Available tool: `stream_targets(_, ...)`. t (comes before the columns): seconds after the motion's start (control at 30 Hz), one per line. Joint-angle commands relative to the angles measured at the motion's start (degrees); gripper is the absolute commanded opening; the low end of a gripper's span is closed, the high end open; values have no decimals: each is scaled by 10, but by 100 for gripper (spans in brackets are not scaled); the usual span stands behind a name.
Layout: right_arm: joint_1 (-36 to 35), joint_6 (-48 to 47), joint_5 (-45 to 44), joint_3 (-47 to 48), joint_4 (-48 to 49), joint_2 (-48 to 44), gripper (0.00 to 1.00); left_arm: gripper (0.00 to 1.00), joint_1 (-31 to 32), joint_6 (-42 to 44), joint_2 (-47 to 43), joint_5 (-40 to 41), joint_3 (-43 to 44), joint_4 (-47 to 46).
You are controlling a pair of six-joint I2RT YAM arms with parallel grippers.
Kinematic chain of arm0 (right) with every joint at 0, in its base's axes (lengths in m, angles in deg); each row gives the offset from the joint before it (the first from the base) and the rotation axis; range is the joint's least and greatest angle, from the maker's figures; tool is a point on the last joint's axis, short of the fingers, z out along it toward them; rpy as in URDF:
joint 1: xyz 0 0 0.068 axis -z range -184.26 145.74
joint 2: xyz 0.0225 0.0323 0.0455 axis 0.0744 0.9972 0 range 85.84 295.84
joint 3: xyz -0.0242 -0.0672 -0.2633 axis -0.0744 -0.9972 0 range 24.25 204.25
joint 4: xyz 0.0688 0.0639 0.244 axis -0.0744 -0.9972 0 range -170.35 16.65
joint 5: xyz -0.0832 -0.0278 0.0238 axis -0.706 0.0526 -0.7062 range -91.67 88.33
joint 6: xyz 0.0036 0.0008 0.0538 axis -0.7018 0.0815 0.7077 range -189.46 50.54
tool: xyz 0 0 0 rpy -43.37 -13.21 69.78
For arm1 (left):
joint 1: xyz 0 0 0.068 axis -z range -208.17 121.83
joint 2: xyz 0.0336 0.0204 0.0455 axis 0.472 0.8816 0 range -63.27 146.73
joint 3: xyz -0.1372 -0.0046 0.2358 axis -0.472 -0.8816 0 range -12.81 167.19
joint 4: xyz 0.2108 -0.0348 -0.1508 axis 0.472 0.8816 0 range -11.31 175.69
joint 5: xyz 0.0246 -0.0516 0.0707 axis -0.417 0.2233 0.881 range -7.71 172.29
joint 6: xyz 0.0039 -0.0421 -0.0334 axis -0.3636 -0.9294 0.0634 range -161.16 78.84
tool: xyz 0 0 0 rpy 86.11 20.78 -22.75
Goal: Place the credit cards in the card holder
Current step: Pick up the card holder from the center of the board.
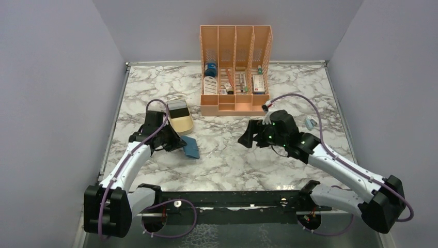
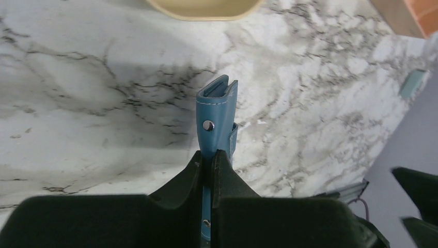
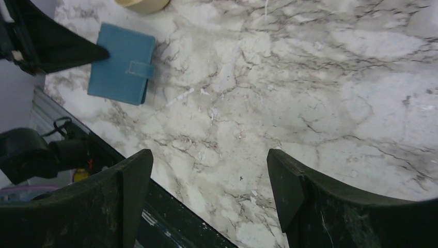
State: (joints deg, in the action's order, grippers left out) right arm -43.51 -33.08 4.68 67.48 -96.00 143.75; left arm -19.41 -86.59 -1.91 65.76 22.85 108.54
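The teal-blue card holder (image 1: pixel 190 147) is held above the marble, closed, with its snap tab across the edge (image 3: pixel 121 64). My left gripper (image 1: pixel 173 143) is shut on its left edge. In the left wrist view the card holder (image 2: pixel 217 116) runs edge-on out from between the closed jaws of that gripper (image 2: pixel 212 157). Credit cards with grey and black faces lie in the beige tray (image 1: pixel 183 125) just behind the holder. My right gripper (image 1: pixel 253 135) hovers to the right of the holder, open and empty (image 3: pixel 209 170).
An orange slotted organiser (image 1: pixel 235 67) with small items stands at the back centre. A small light-blue object (image 1: pixel 310 122) lies at the right, behind the right arm. The black base rail (image 1: pixel 232 201) runs along the near edge. Grey walls enclose the table.
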Motion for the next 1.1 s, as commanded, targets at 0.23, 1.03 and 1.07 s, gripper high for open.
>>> stream_targets(0.23, -170, -233, -25, -10, 268, 107, 80, 0, 3, -6, -29, -154, 86, 11)
stream_targets(1.03, -272, -810, 44, -155, 772, 246, 79, 0, 3, -62, -36, -300, 98, 10)
stream_targets(1.07, -275, -823, 36, -154, 784, 254, 79, 0, 3, -64, -35, -306, 97, 10)
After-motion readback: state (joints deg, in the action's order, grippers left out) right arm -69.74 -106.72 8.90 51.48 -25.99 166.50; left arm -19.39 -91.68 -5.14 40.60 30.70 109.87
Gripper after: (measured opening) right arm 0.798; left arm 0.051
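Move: The card holder is already pinched in the left gripper, its middle some 3 cm right of the hand point and about 1 cm nearer and lower. From the right gripper it lies roughly 24 cm left, 2 cm back and 8 cm below. The card tray stands about 12 cm ahead of the left hand, 2 cm left and 6 cm down; the orange organizer is some 21 cm ahead of the right hand, 4 cm left and 8 cm below. Keep the left gripper shut on the card holder and raise it about 10 cm while carrying it rightward, towards the right hand, tilting the fingertips out to the right. Swing the open right gripper some 15 cm left and slightly back to the holder's free side, rolling it about a quarter turn until its fingers point nearly level to the left; leave them open. ##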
